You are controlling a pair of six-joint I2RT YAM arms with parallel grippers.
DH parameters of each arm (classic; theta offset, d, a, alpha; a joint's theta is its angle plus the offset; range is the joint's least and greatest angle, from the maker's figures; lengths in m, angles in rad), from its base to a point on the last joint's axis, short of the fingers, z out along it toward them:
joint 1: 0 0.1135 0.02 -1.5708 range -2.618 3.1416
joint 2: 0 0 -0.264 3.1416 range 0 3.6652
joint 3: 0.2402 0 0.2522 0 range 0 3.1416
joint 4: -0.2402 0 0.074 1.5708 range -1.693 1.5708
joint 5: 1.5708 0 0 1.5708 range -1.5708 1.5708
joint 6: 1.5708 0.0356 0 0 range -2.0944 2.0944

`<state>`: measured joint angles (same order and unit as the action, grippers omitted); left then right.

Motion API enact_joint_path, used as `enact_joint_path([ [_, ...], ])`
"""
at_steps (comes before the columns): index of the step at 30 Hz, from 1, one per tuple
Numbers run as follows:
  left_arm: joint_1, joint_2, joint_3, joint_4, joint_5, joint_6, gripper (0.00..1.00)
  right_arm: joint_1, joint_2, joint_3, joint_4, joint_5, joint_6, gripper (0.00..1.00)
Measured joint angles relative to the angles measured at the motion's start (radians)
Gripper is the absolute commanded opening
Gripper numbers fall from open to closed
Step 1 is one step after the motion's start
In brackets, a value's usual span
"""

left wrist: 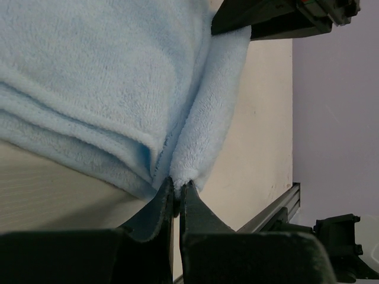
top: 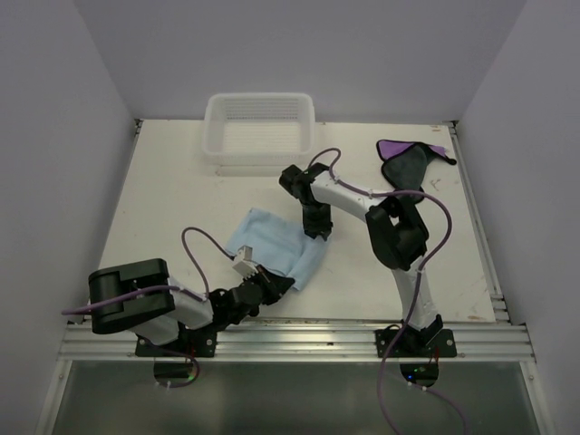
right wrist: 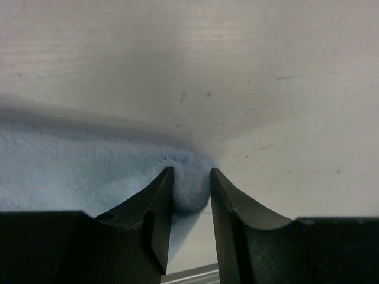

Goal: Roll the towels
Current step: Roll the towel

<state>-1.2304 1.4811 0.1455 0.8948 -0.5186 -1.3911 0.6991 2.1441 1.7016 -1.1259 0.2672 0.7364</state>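
The light blue towel [top: 272, 246] lies folded on the table between the two arms. My left gripper [top: 276, 285] is shut on its near corner; in the left wrist view the fingertips pinch the towel's edge [left wrist: 204, 154] at the gripper [left wrist: 176, 184]. My right gripper [top: 317, 234] sits at the towel's far right corner. In the right wrist view its jaws stand apart around that fluffy corner [right wrist: 189, 189], with a gap beside the right finger [right wrist: 228, 195]. The purple towel [top: 408, 161], dark side partly up, lies crumpled at the back right.
A white basket [top: 217, 149] stands at the back centre of the table. The metal rail [top: 299, 340] runs along the near edge. Side walls close in left and right. The right arm's fingers [left wrist: 272, 18] show at the top of the left wrist view.
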Motion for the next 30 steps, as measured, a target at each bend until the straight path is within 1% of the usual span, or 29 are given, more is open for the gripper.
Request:
enact_joint_path([
  [4,-0.010,0.000,-0.026,-0.040,0.035,-0.033,0.00,-0.016,0.013,0.027,0.030,0.107,-0.022,0.42],
  [9,-0.016,-0.006,-0.042,-0.039,0.053,-0.076,0.00,-0.071,0.018,0.053,0.060,0.206,-0.041,0.44],
  [21,-0.016,-0.006,-0.043,-0.039,0.057,-0.092,0.00,-0.063,0.019,0.043,0.087,0.238,-0.053,0.45],
  [23,-0.016,-0.006,-0.043,-0.039,0.056,-0.091,0.00,-0.063,-0.013,0.006,0.108,0.236,-0.065,0.49],
  [25,-0.016,-0.006,-0.043,-0.040,0.056,-0.091,0.00,-0.063,-0.077,-0.055,0.136,0.231,-0.078,0.51],
  [30,-0.016,-0.005,-0.036,-0.047,0.058,-0.088,0.00,-0.063,-0.331,-0.219,0.227,0.204,-0.111,0.53],
])
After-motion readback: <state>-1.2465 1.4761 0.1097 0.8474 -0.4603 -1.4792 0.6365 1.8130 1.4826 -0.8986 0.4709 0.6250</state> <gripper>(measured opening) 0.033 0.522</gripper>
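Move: The blue roll's middle lies about 7 cm back of the right hand, 2 cm to its left and slightly below; that hand's already loosening fingers still straddle the far end. The unrolled towel is centred some 11 cm left and 2 cm back, the dark-and-purple cloth about 22 cm ahead and 28 cm right. From the left hand, which pinches the near end, the roll's middle is roughly 7 cm ahead and 4 cm right. Forward and somewhat right, about 6 to 7 cm, the right hand slips off the roll's far end with its fingers opening wider, pauses, then rises some 6 cm while easing back a little, fingertips tilting about 20 degrees forward. The left hand keeps its pinch on the near end, drawing back and down about 2 cm each before holding still. ##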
